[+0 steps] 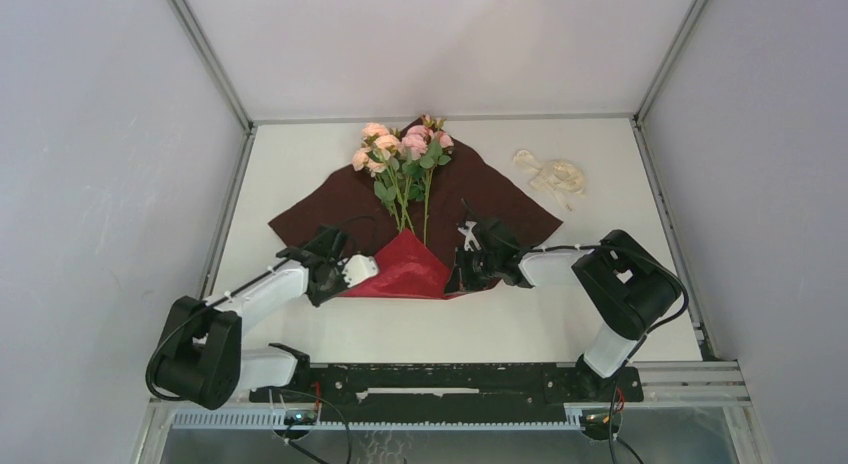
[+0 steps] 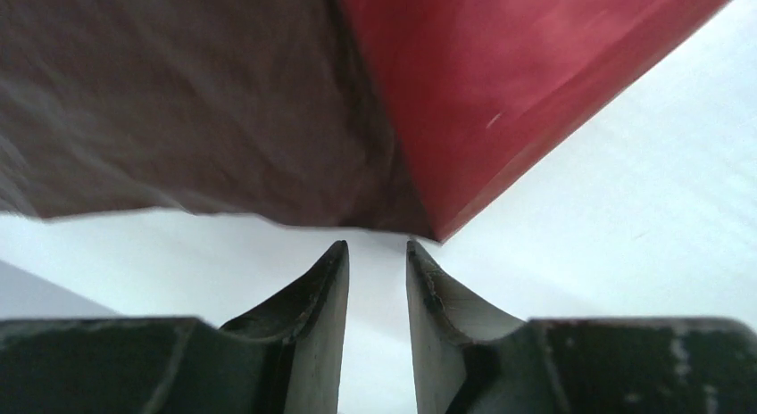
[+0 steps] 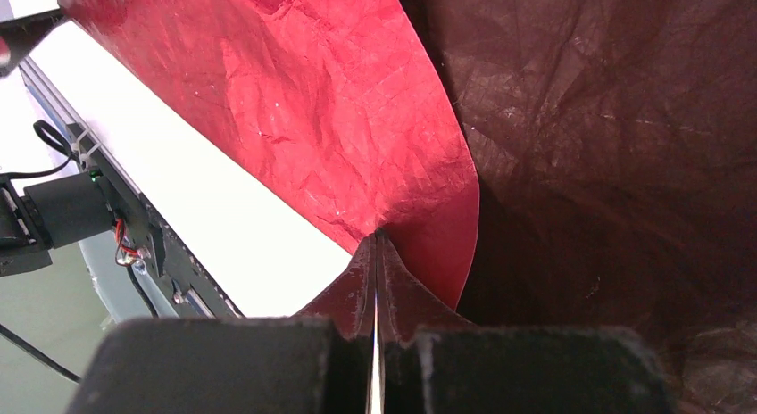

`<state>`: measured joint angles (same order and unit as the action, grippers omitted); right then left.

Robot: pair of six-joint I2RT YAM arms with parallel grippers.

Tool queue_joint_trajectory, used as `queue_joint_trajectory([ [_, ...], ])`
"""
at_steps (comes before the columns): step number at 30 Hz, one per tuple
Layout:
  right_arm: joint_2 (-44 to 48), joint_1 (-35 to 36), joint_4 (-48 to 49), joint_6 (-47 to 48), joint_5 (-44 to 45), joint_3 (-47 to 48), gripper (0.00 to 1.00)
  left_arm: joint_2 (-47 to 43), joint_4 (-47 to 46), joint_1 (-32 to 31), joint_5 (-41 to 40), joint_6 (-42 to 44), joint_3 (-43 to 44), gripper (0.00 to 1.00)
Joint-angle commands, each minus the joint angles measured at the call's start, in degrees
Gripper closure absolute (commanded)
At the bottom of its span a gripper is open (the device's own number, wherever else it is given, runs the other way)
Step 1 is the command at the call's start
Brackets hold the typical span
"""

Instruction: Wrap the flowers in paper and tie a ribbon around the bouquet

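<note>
The paper (image 1: 480, 189) lies spread as a dark red diamond, its near corner folded back into a bright red flap (image 1: 405, 269) over the stem ends. The flowers (image 1: 405, 154), pink roses on green stems, lie along its middle with heads at the far corner. My right gripper (image 1: 462, 269) (image 3: 377, 238) is shut on the paper at the flap's right end (image 3: 312, 102). At the flap's left end my left gripper (image 1: 362, 269) (image 2: 377, 246) is open by a narrow gap, empty, its tips just short of the fold corner (image 2: 518, 84). The cream ribbon (image 1: 552, 174) lies bunched at the back right, apart from both.
The white table (image 1: 300, 334) is boxed in by grey walls with metal rails on the left (image 1: 228, 214), right (image 1: 665, 214) and back. A black mounting rail (image 1: 450, 382) with wiring runs along the near edge.
</note>
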<state>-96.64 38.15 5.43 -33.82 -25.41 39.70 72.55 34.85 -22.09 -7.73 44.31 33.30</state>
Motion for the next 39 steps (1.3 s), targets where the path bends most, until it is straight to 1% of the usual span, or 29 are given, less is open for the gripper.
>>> queue_joint_trajectory([
  [1, -1.03, -0.20, -4.29, 1.08, 3.70, -1.82, 1.00, -1.98, 4.79, 4.47, -5.13, 2.66, 0.77, 0.65],
  [3, -0.66, -0.11, -4.42, 1.06, 3.78, -1.85, 1.00, -4.50, 6.70, 4.52, -7.14, 2.42, 3.36, 0.66],
  [4, -0.57, 0.08, -4.38, 1.01, 3.79, -1.87, 1.00, -5.67, 8.76, 4.20, -5.88, 1.47, 5.64, 0.66],
  [6, -0.68, 0.09, -3.83, 0.62, 3.37, -1.84, 1.00, -7.81, 13.58, 2.10, -0.56, -1.05, 11.09, 0.71],
  [9, -1.30, 0.01, -2.23, -0.57, 1.93, -1.87, 1.00, -9.65, 16.39, -5.97, 9.98, -2.86, 16.93, 0.76],
  [11, -1.80, -0.07, -1.40, -1.51, 1.60, -1.88, 1.00, -8.02, 15.01, -11.81, 17.51, -3.82, 18.20, 0.76],
  [13, -2.24, -0.18, -1.05, -2.74, 1.72, -1.82, 1.00, -4.97, 9.16, -16.61, 22.24, -4.46, 17.11, 0.78],
  [14, -2.57, -0.37, -0.96, -3.22, 1.73, -1.87, 1.00, -3.14, 5.05, -18.14, 23.27, -4.53, 15.95, 0.80],
  [16, -3.20, -0.73, -1.10, -4.12, 1.68, -1.82, 1.00, 1.24, -4.34, -19.96, 23.00, -6.40, 13.61, 0.88],
  [17, -3.42, -0.87, -1.11, -4.31, 1.66, -1.90, 1.00, 3.01, -7.91, -20.60, 23.47, -7.22, 13.45, 0.89],
  [19, -3.83, -0.92, -0.85, -4.73, 1.71, -1.85, 1.00, 6.02, -13.30, -21.64, 24.50, -8.39, 13.64, 0.89],
  [23, -4.55, -0.97, 0.43, -5.75, 1.39, -1.83, 1.00, 10.76, -19.13, -25.25, 22.44, -11.13, 15.67, 0.90],
  [27, -3.97, -0.81, -0.87, -5.33, 2.20, -1.83, 1.00, 16.03, -14.88, -28.67, 18.94, -11.69, 17.99, 0.92],
  [29, -3.69, -0.90, -1.64, -4.83, 2.38, -1.87, 1.00, 16.97, -12.81, -29.28, 19.28, -11.73, 18.69, 0.93],
  [33, -2.94, -1.22, -2.79, -4.26, 2.62, -1.83, 1.00, 20.33, -4.14, -29.42, 18.69, -11.39, 23.16, 0.93],
  [37, -2.05, -1.31, -3.08, -4.04, 2.94, -1.82, 1.00, 24.30, 0.14, -29.44, 9.41, -9.04, 23.75, 0.93],
  [39, -1.97, -1.36, -2.94, -3.98, 2.79, -1.84, 1.00, 25.27, 0.92, -29.25, 7.93, -8.22, 23.05, 0.93],
])
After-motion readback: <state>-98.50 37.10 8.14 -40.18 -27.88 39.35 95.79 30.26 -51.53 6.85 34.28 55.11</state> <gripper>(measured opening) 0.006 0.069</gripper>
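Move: The paper's folded front edge, at the spot just left of the right fingertips, is what the left hand goes for: about 22 cm to its right, 1 cm nearer the base and roughly 1 cm below. The fold's left end lies about 4 cm to its right, level with it; the flower stems go under the fold some 20 cm right and 14 cm ahead. From the right hand, the spot is about 7 cm left and 1 cm back. The paper's fold stays pinned under the right hand's shut fingertips, which hold their place and tilt only slightly. The left hand runs on leftward about 3 cm off the fold's left end, lifts roughly 10 cm, swings back right over the fold and sinks to its front edge beside the right fingers, turning some 25 degrees clockwise, left side dipping, fingers nearly closing, tips coming down on the red paper. ##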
